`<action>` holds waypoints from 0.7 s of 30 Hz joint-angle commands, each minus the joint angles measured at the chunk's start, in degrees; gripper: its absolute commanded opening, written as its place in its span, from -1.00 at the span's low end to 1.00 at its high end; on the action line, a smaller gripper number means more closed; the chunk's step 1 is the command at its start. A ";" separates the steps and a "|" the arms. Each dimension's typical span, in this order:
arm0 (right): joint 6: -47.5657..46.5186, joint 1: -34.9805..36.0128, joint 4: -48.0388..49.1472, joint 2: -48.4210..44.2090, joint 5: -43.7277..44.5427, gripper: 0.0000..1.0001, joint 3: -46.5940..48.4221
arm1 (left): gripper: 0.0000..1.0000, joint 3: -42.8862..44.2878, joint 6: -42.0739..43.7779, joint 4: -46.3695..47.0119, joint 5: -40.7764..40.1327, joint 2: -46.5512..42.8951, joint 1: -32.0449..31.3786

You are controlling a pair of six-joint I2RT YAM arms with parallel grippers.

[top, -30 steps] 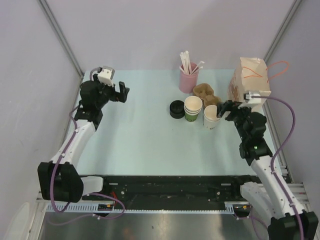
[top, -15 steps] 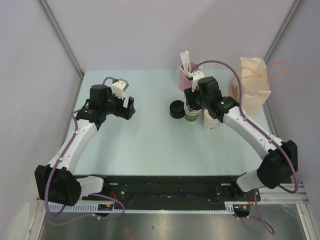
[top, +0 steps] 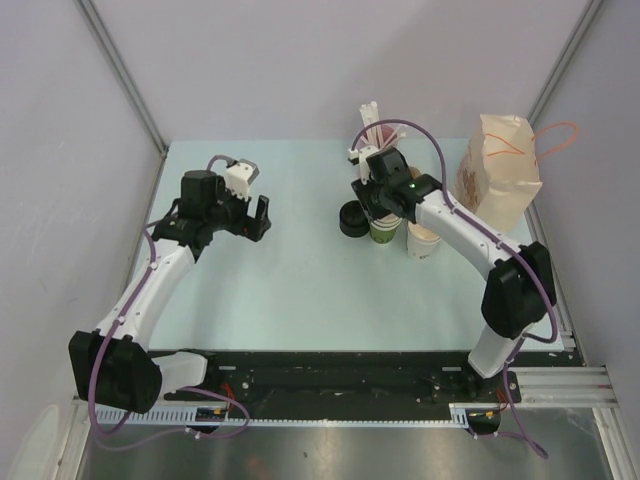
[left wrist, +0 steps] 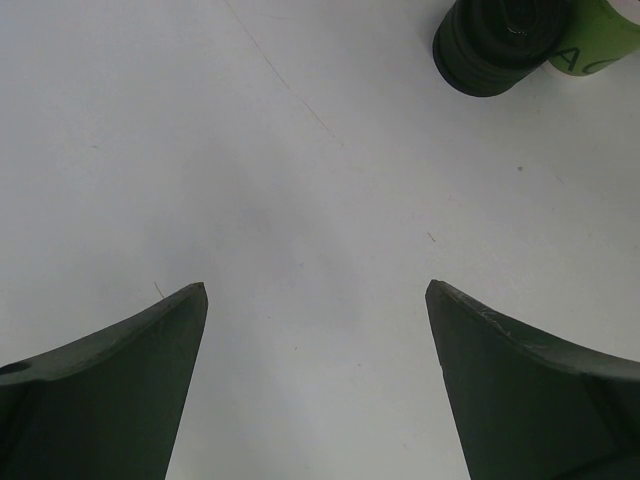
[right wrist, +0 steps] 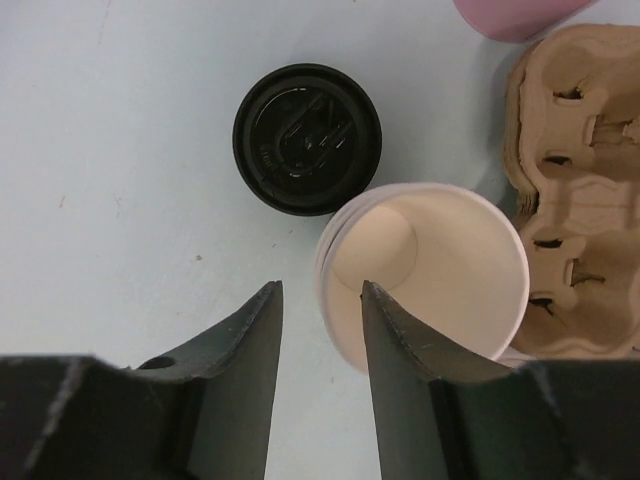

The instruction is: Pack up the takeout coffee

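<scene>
The green cup (top: 383,230) stands without a lid at mid-table, its pale inside (right wrist: 440,265) facing up in the right wrist view. A white cup (top: 422,241), also without a lid, stands just right of it. Black lids (top: 352,218) (right wrist: 307,138) lie on the table at the green cup's left; in the left wrist view they look stacked (left wrist: 500,45). My right gripper (top: 375,205) (right wrist: 320,287) hangs over the green cup, jaws narrowed but apart, one finger over the cup's mouth and the other outside its rim. My left gripper (top: 255,215) (left wrist: 315,290) is wide open over bare table, holding nothing.
A brown cardboard cup carrier (right wrist: 580,190) lies right behind the cups. A pink cup of straws (top: 368,112) stands behind my right wrist. A paper bag (top: 500,170) with an orange handle stands at the back right.
My right arm has swung from beside the paper bag to above the green cup, and its jaws have narrowed. My left gripper has moved a little right and nearer.
</scene>
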 commanded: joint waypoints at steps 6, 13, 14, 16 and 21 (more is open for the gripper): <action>-1.64 1.81 -4.41 5.97 5.27 -0.45 7.27 | 0.92 1.06 3.89 -0.22 1.13 -1.14 -1.01; -1.46 1.81 -4.14 5.80 6.67 -0.74 6.13 | 0.92 1.23 3.98 -0.22 1.31 -0.87 -1.45; -1.29 1.89 -4.23 5.71 6.58 -0.79 6.04 | 0.92 1.32 3.98 -0.22 1.31 -0.96 -1.45; -1.20 1.81 -4.23 5.36 5.45 -0.91 6.13 | 0.92 1.32 3.98 -0.22 1.31 -0.96 -1.63; -0.76 1.98 -5.28 4.04 4.83 -1.00 6.74 | 0.91 1.23 3.98 -0.22 1.48 -0.87 -1.98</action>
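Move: The nested white paper cups stand right under the right hand, their middle some 2 cm ahead, 4 cm to the right and 9 cm down; the left side of the top rim lies below the gap between the open fingers. From this hand the black lids lie about 4 cm ahead and 4 cm left, the second cup stack 1 cm back and 13 cm right, and the brown carriers 8 cm ahead and 11 cm right. The left hand has the nested cups roughly 7 cm ahead, 28 cm right and 12 cm below. The right hand sinks a little over 2 cm onto the left side of the nested cups, easing forward about 1 cm as it goes and rolling some 5 degrees left side down, so that one finger is inside the top cup and the other outside its wall. It then stays in place while the half-open fingers close almost fully and pinch the thin wall of the innermost cup at the rim. ##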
